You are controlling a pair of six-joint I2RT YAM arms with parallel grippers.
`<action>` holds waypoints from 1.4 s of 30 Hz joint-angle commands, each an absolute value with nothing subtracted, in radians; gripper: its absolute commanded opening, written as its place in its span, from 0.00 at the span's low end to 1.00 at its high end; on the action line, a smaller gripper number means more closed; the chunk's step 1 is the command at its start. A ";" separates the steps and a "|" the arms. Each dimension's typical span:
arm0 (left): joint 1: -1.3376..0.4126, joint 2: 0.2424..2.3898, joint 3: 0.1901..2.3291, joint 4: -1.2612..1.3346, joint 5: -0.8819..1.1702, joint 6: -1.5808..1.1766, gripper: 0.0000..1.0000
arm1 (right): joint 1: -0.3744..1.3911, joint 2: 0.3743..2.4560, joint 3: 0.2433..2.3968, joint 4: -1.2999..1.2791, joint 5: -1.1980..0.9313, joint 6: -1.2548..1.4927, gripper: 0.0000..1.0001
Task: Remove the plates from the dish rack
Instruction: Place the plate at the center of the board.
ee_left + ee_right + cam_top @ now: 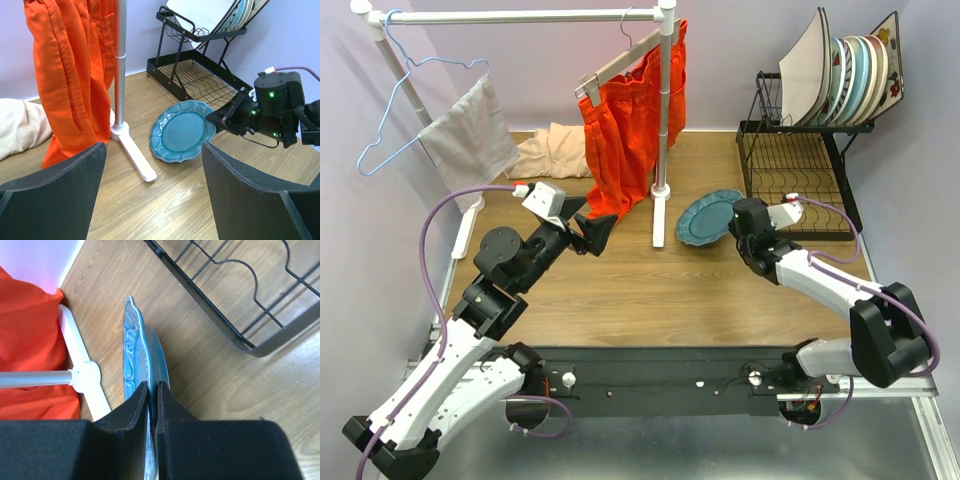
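A round teal plate (706,218) with a scalloped rim hangs tilted, low over the wooden table, just left of the black wire dish rack (790,165). My right gripper (736,220) is shut on its right rim; the right wrist view shows both fingers pinching the plate (134,352) edge-on at my gripper (152,386). Several more plates (845,75) stand upright in the rack's upper shelf. My left gripper (594,233) hovers open and empty at mid-table. It faces the teal plate (181,131) and stays apart from it.
A white clothes rail (663,120) stands left of the plate, its foot (134,155) close to the plate's left edge, with an orange garment (625,120) hanging on it. A grey cloth (468,135) and a blue hanger (395,110) hang at the back left, and a beige cloth (552,152) lies on the table there.
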State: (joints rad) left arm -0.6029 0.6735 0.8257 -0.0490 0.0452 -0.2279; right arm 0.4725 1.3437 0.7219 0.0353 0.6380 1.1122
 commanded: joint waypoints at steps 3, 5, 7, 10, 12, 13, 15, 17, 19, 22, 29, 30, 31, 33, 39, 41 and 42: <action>-0.597 0.667 0.825 -0.037 0.041 -0.222 0.86 | 0.482 1.253 0.672 0.143 0.660 1.175 0.12; -0.597 0.666 0.825 -0.038 0.041 -0.221 0.86 | 0.482 1.253 0.667 0.138 0.650 1.183 0.16; -0.597 0.663 0.824 -0.035 0.043 -0.221 0.86 | 0.482 1.253 0.658 0.135 0.634 1.187 0.20; -0.597 0.663 0.825 -0.035 0.046 -0.221 0.86 | 0.486 1.261 0.658 0.135 0.620 1.186 0.23; -0.597 0.661 0.825 -0.037 0.045 -0.222 0.86 | 0.488 1.264 0.657 0.135 0.620 1.187 0.27; -0.597 0.660 0.825 -0.037 0.044 -0.221 0.86 | 0.489 1.267 0.660 0.135 0.620 1.189 0.28; -0.597 0.658 0.822 -0.037 0.040 -0.222 0.86 | 0.488 1.281 0.660 0.137 0.617 1.198 0.30; -0.597 0.658 0.821 -0.037 0.041 -0.221 0.86 | 0.491 1.298 0.661 0.135 0.600 1.212 0.31; -0.597 0.663 0.824 -0.038 0.043 -0.222 0.86 | 0.492 1.308 0.663 0.133 0.589 1.215 0.31; -0.597 0.660 0.822 -0.037 0.041 -0.221 0.86 | 0.497 1.319 0.660 0.114 0.606 1.216 0.31; -0.597 0.661 0.822 -0.037 0.040 -0.221 0.86 | 0.497 1.293 0.650 0.074 0.624 1.169 0.32; -0.597 0.663 0.824 -0.037 0.040 -0.221 0.86 | 0.497 1.289 0.656 0.055 0.621 1.161 0.32; -0.597 0.666 0.822 -0.037 0.041 -0.221 0.86 | 0.499 1.278 0.663 0.035 0.609 1.157 0.31; -0.597 0.666 0.822 -0.038 0.041 -0.221 0.86 | 0.497 1.276 0.699 -0.061 0.592 1.167 0.32; -0.597 0.657 0.824 -0.038 0.038 -0.222 0.86 | 0.540 1.255 0.654 -0.166 0.471 1.366 0.47; -0.597 0.649 0.819 -0.038 0.037 -0.224 0.86 | 0.601 1.247 0.644 -0.172 0.504 1.423 0.50; -0.597 0.649 0.819 -0.038 0.041 -0.222 0.86 | 0.621 1.252 0.646 -0.182 0.518 1.440 0.54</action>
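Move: The plate hangs tilted from the right hand, pinched by its rim, its middle about 6 cm to the left, 3 cm ahead and 4 cm below; its spot on the board is some 7 cm left, 3 ahead and 6 below. The stand's white foot lies roughly 20 cm left and 4 ahead, the rack's lower tray about 19 cm right and 15 ahead, both low. From the left hand the plate is about 20 cm ahead, 24 right and 27 below. The plate is let go at its rim: the right hand first eases back about 1.5 cm and sinks slightly, then its fingers open. Nearly in place, it drifts a little left and forward, then goes back and left, about 3 cm, sinking another centimetre as the fingers open wider and the wrist rolls left side up, nearly 10 degrees in all. ##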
